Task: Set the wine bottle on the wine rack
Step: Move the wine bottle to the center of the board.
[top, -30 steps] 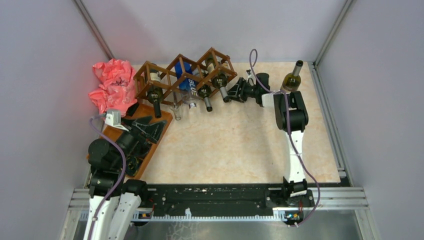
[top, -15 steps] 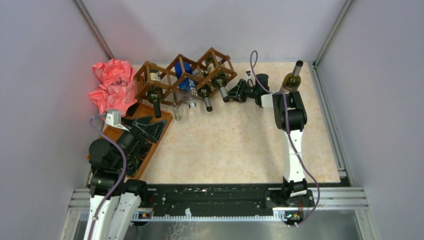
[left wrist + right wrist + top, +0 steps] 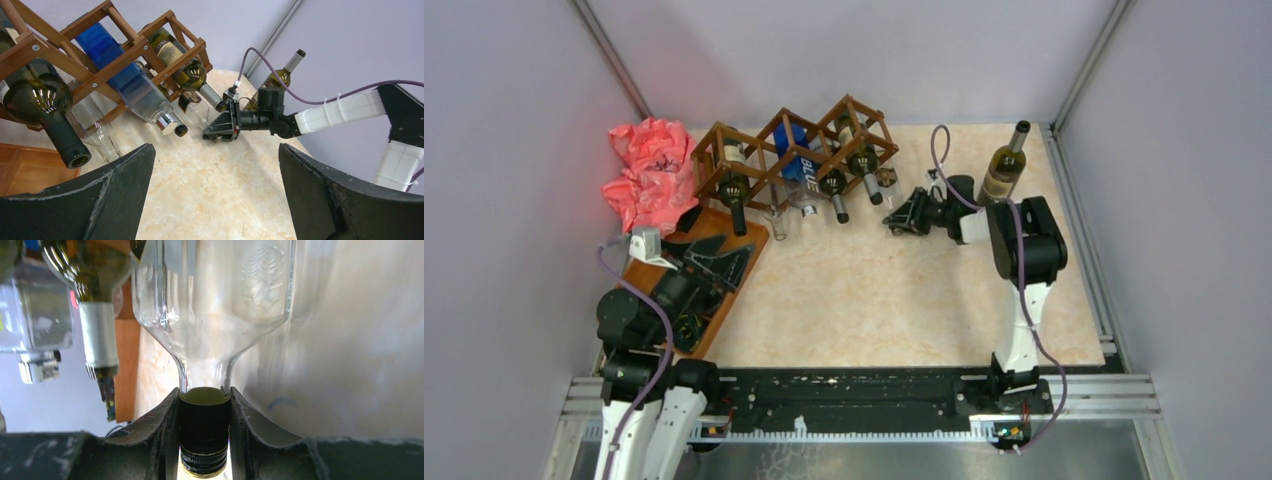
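The dark wooden wine rack (image 3: 769, 150) stands at the back left and holds several bottles, necks toward me. A clear glass bottle (image 3: 215, 300) with a black screw cap (image 3: 204, 425) lies low by the rack's right end (image 3: 887, 182). My right gripper (image 3: 204, 407) is shut on its capped neck; in the top view it (image 3: 904, 215) sits just right of the rack. A green wine bottle (image 3: 1004, 165) stands upright at the back right, untouched. My left gripper (image 3: 215, 150) is open and empty, hovering over the wooden tray (image 3: 736, 290).
A pink bag (image 3: 644, 170) lies left of the rack. Another clear glass bottle lies low in the rack, its neck sticking out at the front. The enclosure walls close in at the back and both sides. The left wrist view shows the right gripper (image 3: 215, 134) across the marble tabletop (image 3: 874, 290).
My right gripper has shut on the clear bottle's cap and drawn back from the rack toward the near right. The left arm shifted slightly over the tray and stays open.
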Controlling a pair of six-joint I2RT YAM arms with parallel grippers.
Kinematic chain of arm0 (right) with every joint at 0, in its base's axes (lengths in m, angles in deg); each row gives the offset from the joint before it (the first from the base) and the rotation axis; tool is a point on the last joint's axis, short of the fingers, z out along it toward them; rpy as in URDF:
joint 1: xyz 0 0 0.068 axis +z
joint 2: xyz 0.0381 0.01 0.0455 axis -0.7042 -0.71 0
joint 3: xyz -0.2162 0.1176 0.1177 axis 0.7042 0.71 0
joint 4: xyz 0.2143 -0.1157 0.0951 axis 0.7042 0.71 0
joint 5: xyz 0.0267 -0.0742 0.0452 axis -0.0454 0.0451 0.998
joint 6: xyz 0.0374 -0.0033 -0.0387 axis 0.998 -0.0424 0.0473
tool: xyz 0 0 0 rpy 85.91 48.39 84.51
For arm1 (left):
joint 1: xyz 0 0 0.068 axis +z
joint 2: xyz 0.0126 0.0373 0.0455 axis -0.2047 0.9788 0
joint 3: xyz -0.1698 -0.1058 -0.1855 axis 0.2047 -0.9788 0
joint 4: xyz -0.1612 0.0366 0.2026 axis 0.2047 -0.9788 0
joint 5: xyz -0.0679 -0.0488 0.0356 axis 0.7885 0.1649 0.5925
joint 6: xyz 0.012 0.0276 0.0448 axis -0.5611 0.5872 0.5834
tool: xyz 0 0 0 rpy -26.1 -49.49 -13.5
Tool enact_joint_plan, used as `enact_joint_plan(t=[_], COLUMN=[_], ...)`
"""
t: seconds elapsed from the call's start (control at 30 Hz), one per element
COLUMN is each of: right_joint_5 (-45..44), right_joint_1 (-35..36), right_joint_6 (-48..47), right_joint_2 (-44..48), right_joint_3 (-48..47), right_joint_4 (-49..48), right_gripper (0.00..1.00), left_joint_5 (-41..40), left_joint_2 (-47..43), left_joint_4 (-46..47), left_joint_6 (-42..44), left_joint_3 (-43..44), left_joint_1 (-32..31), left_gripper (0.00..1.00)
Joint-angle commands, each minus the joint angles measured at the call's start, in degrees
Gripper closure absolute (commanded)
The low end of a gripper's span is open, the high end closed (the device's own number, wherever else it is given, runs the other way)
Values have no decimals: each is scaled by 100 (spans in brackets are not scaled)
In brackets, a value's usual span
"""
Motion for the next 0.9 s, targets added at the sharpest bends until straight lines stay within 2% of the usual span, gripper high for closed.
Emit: enact_joint_plan(t=[0.0,0.17,0.47,0.6,0.87], right_joint_5=[-36,106,-15,-290,-853], right_joint_1=[-87,-362,-835,-835,-871], right_joint_6=[-926,-2061,-3857,-4452,-5337], right_joint_2=[889,1374,2205,2442,3115], right_joint_3=[478,787,1057,1053,974], right_joint_4=[651,2066,4167,4743,5189], right_gripper=[100,99,84,69,38], left_joint_5=[35,112,229,348,647], left_joint_2=[-156,-254,-340,-340,-270], left_joint_4=[-64,-123,-46,49,152], left_joint_6=[-6,-84,-238,-352,-513], left_joint_3=[116,107,46,-32,-82], left_joint_1=[21,26,29,29,24], left_gripper=[1,1,1,1,1])
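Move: The right fingers grip the clear bottle's black cap, with the bottle's middle about 11 cm ahead, 4 cm to the left. The open board spot for the cap is some 12 cm back, 10 cm to the right and 3 cm down. From this hand, the standing green bottle is about 27 cm to the right, 6 cm ahead. For the left hand, the cap spot lies about 53 cm right, 18 cm ahead and 31 cm down. Keep the right grip on the clear bottle's cap and drag the bottle low over the board, about 12 cm back and 10 cm to the right, away from the rack, sinking barely a centimetre. Tip the fingers some 25 degrees steeper down with a slight counter-clockwise turn, then open them and let go of the cap. ##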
